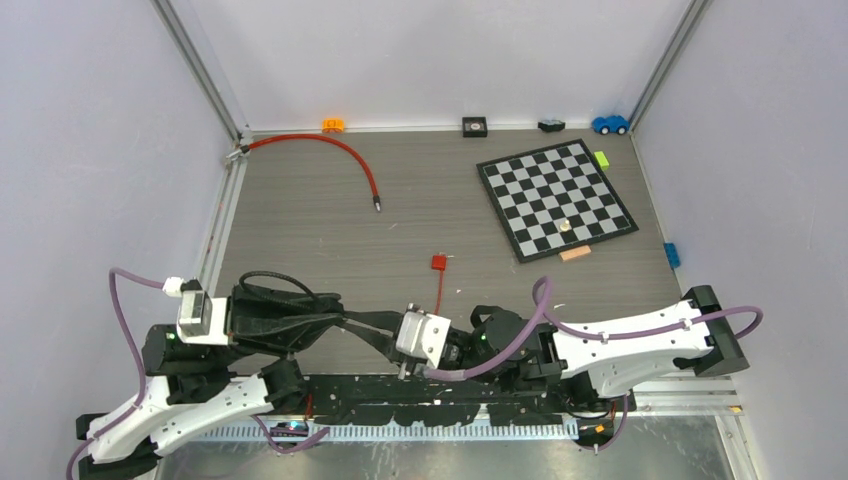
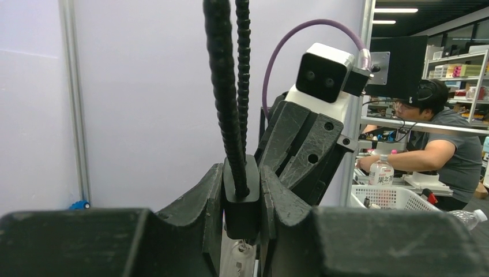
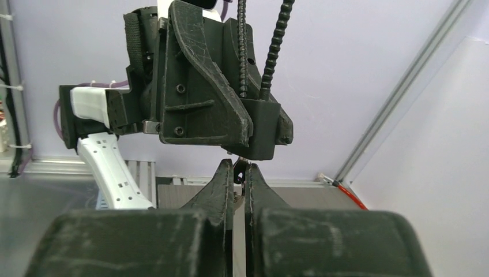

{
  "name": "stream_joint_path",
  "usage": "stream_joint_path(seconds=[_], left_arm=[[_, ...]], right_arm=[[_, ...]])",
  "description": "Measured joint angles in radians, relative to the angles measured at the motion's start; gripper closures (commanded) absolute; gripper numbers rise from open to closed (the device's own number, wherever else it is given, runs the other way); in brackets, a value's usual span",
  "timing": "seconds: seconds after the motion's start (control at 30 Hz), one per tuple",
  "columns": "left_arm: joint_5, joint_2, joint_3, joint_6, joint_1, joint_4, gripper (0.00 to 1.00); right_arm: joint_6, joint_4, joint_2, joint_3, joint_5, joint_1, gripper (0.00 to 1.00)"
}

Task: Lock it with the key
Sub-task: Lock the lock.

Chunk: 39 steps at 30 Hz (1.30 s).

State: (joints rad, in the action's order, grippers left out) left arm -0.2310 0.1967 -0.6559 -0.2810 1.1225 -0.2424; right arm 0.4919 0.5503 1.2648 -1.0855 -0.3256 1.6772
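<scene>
My left gripper [image 2: 242,173] is shut on a black padlock [image 2: 242,199], squeezing its body between both fingers. The lock's ribbed black cable shackle [image 2: 228,86] rises from its top. A silver key [image 2: 242,254] with a ring hangs from the lock's underside. In the right wrist view the lock [image 3: 266,130] hangs just above my right gripper [image 3: 240,173], whose fingertips are shut on the key [image 3: 239,170]. From above, the left gripper [image 1: 337,305] and the right gripper [image 1: 405,350] meet near the table's front edge, and the lock is hidden between them.
A chessboard [image 1: 555,198] lies at the back right. A red cable [image 1: 330,150] curves across the back left. A red tag on a cord [image 1: 438,262] lies mid-table. Small toys, among them a blue car [image 1: 610,124], line the back wall.
</scene>
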Motion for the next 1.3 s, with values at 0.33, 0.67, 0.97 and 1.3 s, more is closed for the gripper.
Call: stream_joint_path(seconds=[0.33, 0.67, 0.97, 1.3], left_arm=[[-0.049, 0.025, -0.004, -0.011, -0.005, -0.006, 1.00], [-0.132, 0.040, -0.013, -0.040, -0.005, -0.011, 1.00], [-0.174, 0.041, -0.013, -0.054, -0.003, -0.009, 1.00], [-0.192, 0.039, -0.014, -0.053, -0.003, -0.008, 1.00]], right_arm=[[-0.141, -0.117, -0.062, 0.003, 0.189, -0.069, 0.99], [-0.226, -0.164, -0.089, 0.003, 0.354, -0.110, 0.99], [-0.267, -0.190, -0.099, 0.003, 0.401, -0.112, 0.63], [-0.286, -0.226, -0.144, 0.024, 0.435, -0.107, 0.58]])
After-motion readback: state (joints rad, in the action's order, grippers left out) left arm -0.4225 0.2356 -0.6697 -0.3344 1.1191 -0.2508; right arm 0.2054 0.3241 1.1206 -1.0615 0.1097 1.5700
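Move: The key is already in the right fingers, within 1 cm of that hand's point. The black lock it fits lies roughly 2 cm left of and 3 cm above the right hand, level fore and aft. The loose key hangs straight below, about 3 cm down. From the left hand, which grips the lock, the held key is some 3 cm right and 2 cm lower, level fore and aft; the lock's cable loop stands about 3 cm ahead, 4 cm left and 6 cm up. Still pinching the key in the lock, the right hand swings about 20 degrees counter-clockwise while drawing back nearly 3 cm and a little right, as the left hand keeps its grip and carries the lock some 3 cm back and 1 cm right, turning about 10 degrees clockwise, so the key is twisted against the lock. Then the right fingers open wide, let go of the key and ease off another 1 to 2 cm to the right and back, away from the lock. ##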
